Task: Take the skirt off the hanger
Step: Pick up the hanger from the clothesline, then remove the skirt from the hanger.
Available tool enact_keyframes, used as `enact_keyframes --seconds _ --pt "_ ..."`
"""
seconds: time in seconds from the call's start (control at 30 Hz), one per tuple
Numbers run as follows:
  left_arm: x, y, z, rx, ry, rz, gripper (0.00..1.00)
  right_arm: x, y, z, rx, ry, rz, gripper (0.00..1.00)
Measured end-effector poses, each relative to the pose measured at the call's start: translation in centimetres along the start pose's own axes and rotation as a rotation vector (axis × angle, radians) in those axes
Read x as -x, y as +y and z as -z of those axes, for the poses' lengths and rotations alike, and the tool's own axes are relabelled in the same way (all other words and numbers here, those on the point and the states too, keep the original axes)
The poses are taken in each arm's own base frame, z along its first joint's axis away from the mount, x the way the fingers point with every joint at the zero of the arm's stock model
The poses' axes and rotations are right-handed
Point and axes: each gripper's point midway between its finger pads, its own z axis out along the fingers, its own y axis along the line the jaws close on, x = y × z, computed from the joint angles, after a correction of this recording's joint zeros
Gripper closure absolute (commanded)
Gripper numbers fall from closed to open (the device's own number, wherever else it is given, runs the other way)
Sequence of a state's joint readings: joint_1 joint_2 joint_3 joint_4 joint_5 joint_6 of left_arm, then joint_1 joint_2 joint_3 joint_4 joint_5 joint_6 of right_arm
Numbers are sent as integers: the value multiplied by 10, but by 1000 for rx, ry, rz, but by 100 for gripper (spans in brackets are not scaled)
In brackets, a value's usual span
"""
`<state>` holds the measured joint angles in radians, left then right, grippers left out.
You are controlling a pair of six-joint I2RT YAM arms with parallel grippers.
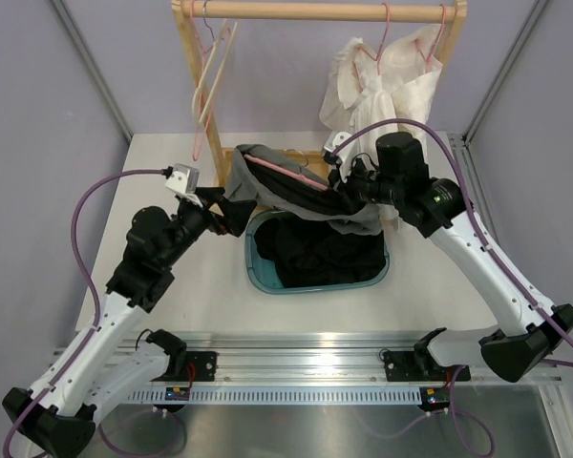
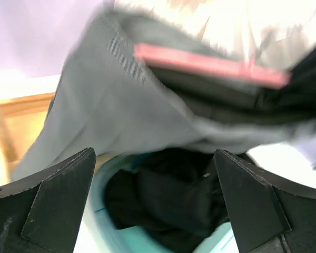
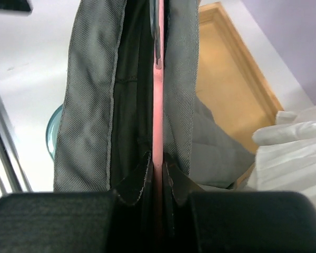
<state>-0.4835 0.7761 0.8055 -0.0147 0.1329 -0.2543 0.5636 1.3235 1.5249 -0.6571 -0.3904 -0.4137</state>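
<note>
The grey skirt [image 1: 267, 191] hangs on a pink hanger [image 1: 288, 175], held tilted above the teal tub [image 1: 315, 288]. My right gripper [image 1: 349, 196] is shut on the hanger's bar at the skirt's right end. In the right wrist view the pink hanger [image 3: 157, 105] runs straight out between the closed fingertips of that gripper [image 3: 158, 168], with the skirt's [image 3: 89, 105] waist folded on both sides of it. My left gripper [image 1: 224, 215] stands open at the skirt's left end. In its wrist view the skirt [image 2: 121, 105] and the hanger [image 2: 210, 66] hang just ahead of the gripper [image 2: 155, 195], which holds nothing.
The tub holds dark clothes [image 1: 320, 253]. Behind it stands a wooden rack [image 1: 315, 11] with empty pink hangers [image 1: 208, 86] on the left and a white garment [image 1: 382, 86] on the right. The rack's wooden base [image 3: 226, 79] lies under the skirt's far side.
</note>
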Motion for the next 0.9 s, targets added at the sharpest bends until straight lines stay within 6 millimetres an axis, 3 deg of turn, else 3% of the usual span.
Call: enact_keyframes --seconds 0.23,0.4,0.57,0.7,0.73,0.83,0.9 --pt "8 -7 -3 26 32 211 13 -20 38 -2 106 55 44 100" --pt "-8 -1 -1 99 95 325 26 -21 46 -5 124 65 73 100" --pt "-31 20 -3 245 188 387 37 -25 58 -9 134 87 122 100" --pt "-49 37 0 350 233 396 75 -31 59 -11 116 110 159 100" --pt "-50 40 2 371 234 390 88 -32 58 -11 111 116 167 100" --pt "-53 48 6 414 239 372 100 -40 55 -12 83 143 198 100" --pt "-57 52 9 437 254 354 100 -45 52 -13 63 157 223 100"
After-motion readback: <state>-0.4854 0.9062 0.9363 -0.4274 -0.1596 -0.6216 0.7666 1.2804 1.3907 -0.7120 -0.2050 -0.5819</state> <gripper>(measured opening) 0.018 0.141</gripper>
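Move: The skirt's near-left waistband end lies about 7 cm ahead of the open left hand, 2 cm left and 2 cm below. The pink hanger bar's middle is roughly 8 cm ahead of that hand, 8 cm right, about level. The right hand already holds the hanger. From it, the bin's middle is about 3 cm ahead, 8 cm left and 28 cm below, and the white clothes hang some 14 cm ahead, 8 cm right, slightly above. The left fingers shut on the grey cloth at the skirt's left end and pinch it, after the hand rises slightly, then sinks to about 7 cm below its start, shifting left as the fingers tip down nearly 30 degrees and turn counter-clockwise. Keeping its grip on the hanger, the right hand brings the skirt down and back about 5 cm each way, over the bin. ##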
